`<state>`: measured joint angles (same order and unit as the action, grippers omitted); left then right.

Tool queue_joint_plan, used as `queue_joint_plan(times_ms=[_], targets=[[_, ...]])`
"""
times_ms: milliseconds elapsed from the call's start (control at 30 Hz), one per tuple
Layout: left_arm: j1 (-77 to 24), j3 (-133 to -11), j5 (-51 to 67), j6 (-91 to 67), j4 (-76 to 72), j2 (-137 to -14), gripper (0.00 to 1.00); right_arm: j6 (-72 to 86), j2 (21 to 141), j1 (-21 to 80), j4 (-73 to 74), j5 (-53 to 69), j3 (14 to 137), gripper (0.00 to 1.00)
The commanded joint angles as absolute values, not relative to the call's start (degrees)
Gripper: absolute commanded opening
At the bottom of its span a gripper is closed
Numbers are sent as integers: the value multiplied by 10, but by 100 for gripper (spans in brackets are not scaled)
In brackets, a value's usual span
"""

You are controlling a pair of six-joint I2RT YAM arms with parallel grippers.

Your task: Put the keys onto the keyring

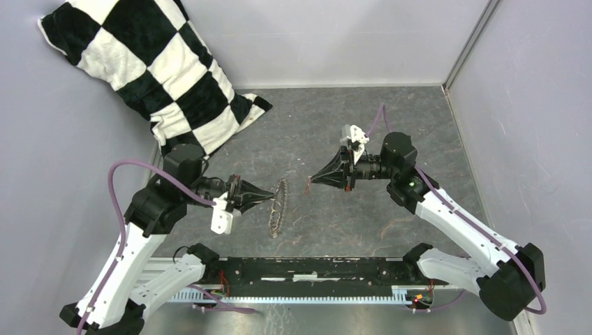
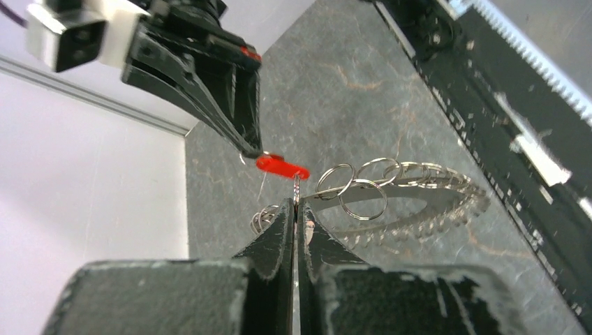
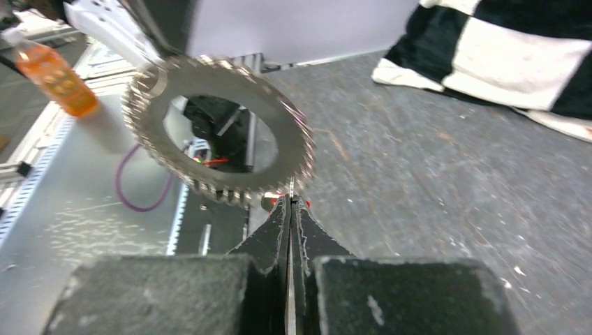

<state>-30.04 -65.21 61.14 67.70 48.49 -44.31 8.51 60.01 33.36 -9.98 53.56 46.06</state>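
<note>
The keyring (image 1: 279, 207), a toothed metal disc with a hollow centre, is held on edge in the air above mid-table. My left gripper (image 1: 269, 197) is shut on its rim. In the left wrist view my left gripper (image 2: 296, 202) pinches the keyring (image 2: 419, 199), where small split rings (image 2: 356, 185) hang. The red-headed key (image 1: 307, 185) is held in my right gripper (image 1: 312, 180), just right of the ring and apart from it. In the left wrist view the key (image 2: 281, 166) hangs from the right gripper (image 2: 250, 151). In the right wrist view the keyring (image 3: 216, 129) faces my shut right gripper (image 3: 290, 199), and the key (image 3: 269, 197) shows only as red bits.
A black-and-white checkered pillow (image 1: 160, 70) leans in the far left corner. Grey walls close off the left, back and right. The black base rail (image 1: 314, 269) runs along the near edge. An orange object (image 3: 56, 77) shows beyond that rail.
</note>
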Motion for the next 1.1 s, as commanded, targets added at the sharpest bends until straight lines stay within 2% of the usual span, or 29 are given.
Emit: queue_joint_plan(times_ms=[0,367,633,867,1067], targets=[[-301,-656,595,843,541,-439,2,149,606,361,-118,566,513,1],[-301,-627,593,957,541,-419,2,257,642,442,-187,575,517,1],[-301,-598,595,1143,575,-386,2,266,663,480,-180,586,529,1],[-302,-613,643,1166,576,-382,2,258,664,481,-167,600,545,1],[-301,-626,698,1056,526,-382,2,264,665,487,-176,615,554,1]])
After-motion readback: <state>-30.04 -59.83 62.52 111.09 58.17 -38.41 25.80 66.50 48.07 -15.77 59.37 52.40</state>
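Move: The right gripper already holds the red key tag. The keyring, the rimmed disc of wire loops hanging from the left fingertips, has its middle about 7 cm back and 9 cm to the left of it, roughly 1 cm lower; the left fingertips are 6 cm back, 10 cm left and 5 cm above. From the left hand, the key tag lies some 5 cm ahead, 9 cm right and 6 cm lower, the keyring's middle about 6 cm below, 1 cm back and 2 cm right. Bring the right gripper back about 9 cm and left towards the keyring, rising a little overall and swinging its fingers counter-clockwise, still pinching the red key tag. Meanwhile keep the left fingers shut on the keyring's edge and roll that wrist some 35 degrees, its forward side coming up, sinking slightly and then easing back. ##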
